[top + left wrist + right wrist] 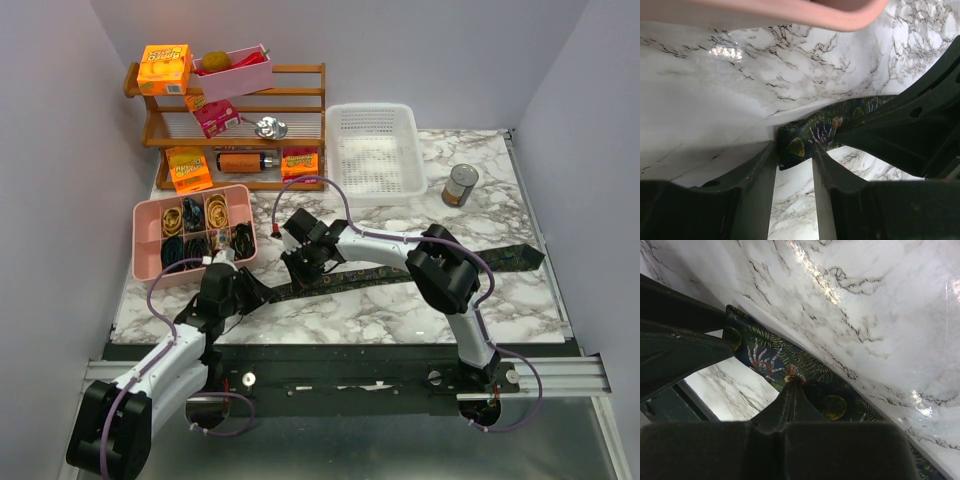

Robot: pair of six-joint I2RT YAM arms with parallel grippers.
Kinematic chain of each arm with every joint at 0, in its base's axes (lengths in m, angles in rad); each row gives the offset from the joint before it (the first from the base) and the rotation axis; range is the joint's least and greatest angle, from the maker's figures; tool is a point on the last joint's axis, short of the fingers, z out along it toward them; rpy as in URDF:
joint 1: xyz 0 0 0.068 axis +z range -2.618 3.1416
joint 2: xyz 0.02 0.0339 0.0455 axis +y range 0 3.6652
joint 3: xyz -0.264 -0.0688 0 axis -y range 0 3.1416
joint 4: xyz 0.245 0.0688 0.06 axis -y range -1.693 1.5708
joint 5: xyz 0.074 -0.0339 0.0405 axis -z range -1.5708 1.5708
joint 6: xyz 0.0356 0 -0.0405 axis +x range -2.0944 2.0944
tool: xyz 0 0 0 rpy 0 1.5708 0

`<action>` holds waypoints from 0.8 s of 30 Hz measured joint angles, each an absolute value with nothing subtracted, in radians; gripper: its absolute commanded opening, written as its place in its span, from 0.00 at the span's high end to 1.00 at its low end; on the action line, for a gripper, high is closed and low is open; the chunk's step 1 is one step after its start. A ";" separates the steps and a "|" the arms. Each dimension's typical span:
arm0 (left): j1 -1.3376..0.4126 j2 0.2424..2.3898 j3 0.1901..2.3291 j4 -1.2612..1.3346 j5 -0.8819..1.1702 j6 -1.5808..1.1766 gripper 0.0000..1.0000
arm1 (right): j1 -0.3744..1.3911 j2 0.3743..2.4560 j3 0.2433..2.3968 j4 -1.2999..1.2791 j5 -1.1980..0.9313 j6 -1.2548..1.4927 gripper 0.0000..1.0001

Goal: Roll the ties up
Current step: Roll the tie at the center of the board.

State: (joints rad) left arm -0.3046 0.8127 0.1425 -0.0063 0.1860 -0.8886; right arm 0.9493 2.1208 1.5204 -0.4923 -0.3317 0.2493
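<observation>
One dark, leaf-patterned tie (515, 258) lies flat across the marble table, running from the right edge towards the left arm. My left gripper (250, 290) is low at its narrow end. In the left wrist view, that end (802, 142) sits between the parted fingertips of the left gripper (795, 150), and bare marble shows in the gap behind it. My right gripper (303, 270) is just to the right of it on the same tie. In the right wrist view, the right gripper (792, 381) is shut with its tips resting on the fabric (772, 357).
A pink divided box (150, 215) of rolled-up ties stands right behind the left gripper; its rim (790, 15) shows in the left wrist view. Farther back are a wooden shelf (300, 110) with snack boxes, a white basket (375, 150) and a tin can (460, 185).
</observation>
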 measured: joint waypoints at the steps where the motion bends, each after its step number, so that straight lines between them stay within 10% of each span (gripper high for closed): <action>1: -0.304 0.813 0.141 -0.004 0.187 -0.890 0.64 | 0.949 2.121 1.520 -0.492 -0.332 0.250 0.99; 13: -0.303 0.823 0.142 -0.027 0.187 -0.877 0.94 | 0.949 2.121 1.520 -0.492 -0.334 0.253 1.00; 24: -0.303 0.815 0.225 -0.145 0.176 -0.817 1.00 | 0.949 2.118 1.523 -0.491 -0.335 0.252 1.00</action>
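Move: The tie's near end lies right between the left hand's open fingers, about 1 cm ahead, 1 cm to the right and 1 cm below. The pink tray's middle is some 13 cm ahead and 17 cm left of this hand; the white basket is roughly 33 cm ahead and 24 cm right. From the right hand, its shut fingertips already on the tie, that end lies about 8 cm left, 2 cm back and 1 cm lower. Left fingers shut, pinching the tie's end, dip slightly, then rise about 1 cm while the right pins it. ##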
